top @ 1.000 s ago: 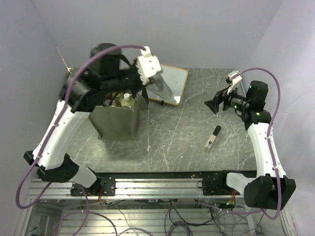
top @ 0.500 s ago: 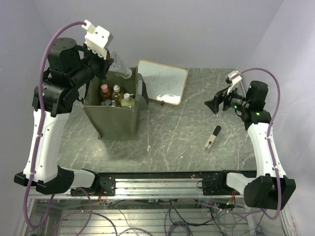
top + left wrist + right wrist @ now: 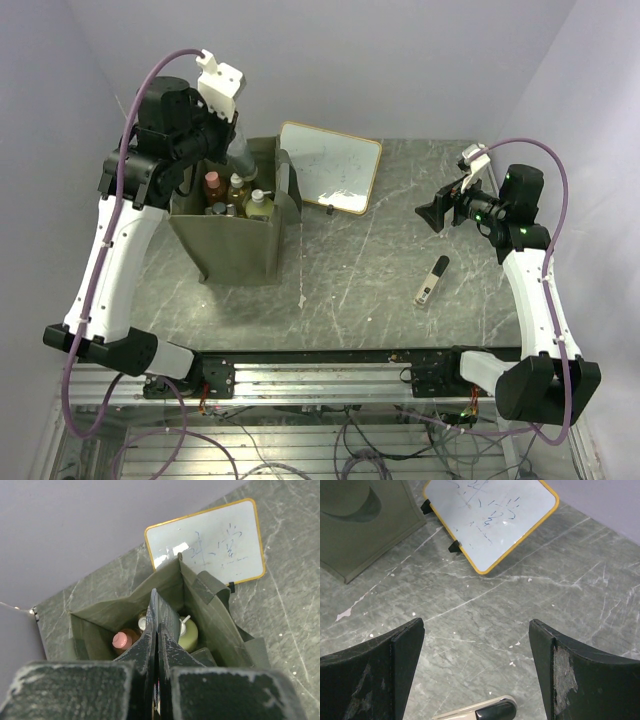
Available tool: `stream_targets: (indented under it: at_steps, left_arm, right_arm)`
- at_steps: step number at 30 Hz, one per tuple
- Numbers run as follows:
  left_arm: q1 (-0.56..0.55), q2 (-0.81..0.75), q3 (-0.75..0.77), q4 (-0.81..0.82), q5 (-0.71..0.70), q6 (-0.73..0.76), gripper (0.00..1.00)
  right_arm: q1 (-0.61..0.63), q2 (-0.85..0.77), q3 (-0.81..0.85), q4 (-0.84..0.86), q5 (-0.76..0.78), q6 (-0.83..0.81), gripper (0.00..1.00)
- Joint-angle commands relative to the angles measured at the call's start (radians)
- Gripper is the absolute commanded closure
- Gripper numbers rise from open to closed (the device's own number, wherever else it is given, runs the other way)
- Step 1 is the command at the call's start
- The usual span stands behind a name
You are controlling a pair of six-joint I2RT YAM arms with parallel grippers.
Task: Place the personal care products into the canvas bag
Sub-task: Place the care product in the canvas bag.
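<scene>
The olive canvas bag (image 3: 235,250) stands open at the table's left. Inside it stand a pink-capped bottle (image 3: 120,640), an amber bottle with a white pump (image 3: 236,185) and a yellow-green pump bottle (image 3: 189,632). My left gripper (image 3: 240,155) hangs shut above the bag's mouth, pointing down into it (image 3: 156,610); it holds a translucent, tube-like bottle between its fingers. My right gripper (image 3: 432,215) is open and empty above the table's right side (image 3: 475,625). A slim pale item with a black cap (image 3: 432,279) lies flat just below it (image 3: 480,711).
A wood-framed whiteboard (image 3: 335,175) stands behind and to the right of the bag, with two black clips on its near edge. Grey marble table (image 3: 350,270); purple walls close in at the back and both sides.
My left arm has swung from over the whiteboard's left edge back to the left, then settled above the bag's rear opening. The right arm has stayed put.
</scene>
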Motion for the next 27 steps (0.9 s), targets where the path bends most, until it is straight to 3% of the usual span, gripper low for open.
stream_targets:
  at_steps: [1,7,13,27]
  left_arm:
    - [0.008,-0.038,0.036,0.036,-0.044,0.047,0.93]
    - [0.008,-0.095,0.017,-0.049,-0.055,0.101,0.93]
    - [0.008,-0.142,-0.096,-0.089,-0.093,0.131,0.93]
    - [0.008,-0.111,-0.261,-0.056,-0.08,0.111,0.93]
  right_arm:
    - [-0.005,0.002,0.001,-0.007,-0.016,-0.013,0.14]
    - [-0.005,0.004,0.001,-0.01,-0.017,-0.018,0.14]
    - [-0.004,0.008,0.001,-0.011,-0.018,-0.017,0.14]
    - [-0.004,0.007,-0.005,-0.006,-0.022,-0.016,0.14]
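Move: The clear packet is already pinched in the left gripper. The canvas bag lies almost straight below: its middle is about 5 cm back, 2 cm left and 28 cm down. Inside it, the pink-capped bottle stands roughly 2 cm back and 5 cm left of the gripper, the green pump bottle about 6 cm back and 5 cm right. The whiteboard lies some 9 cm ahead and 20 cm right. From the idle right gripper, the bag is about 40 cm left and 2 cm back. Draw the left gripper back about 4 cm and some 3 cm left to bring the clear packet over the bag's open mouth, then sink it towards the bottles inside, 7 to 8 cm down in all, easing slightly forward as it drops. Meanwhile roll the left side up and tip the fingers down, each about 10 degrees, and keep the packet pinched. ##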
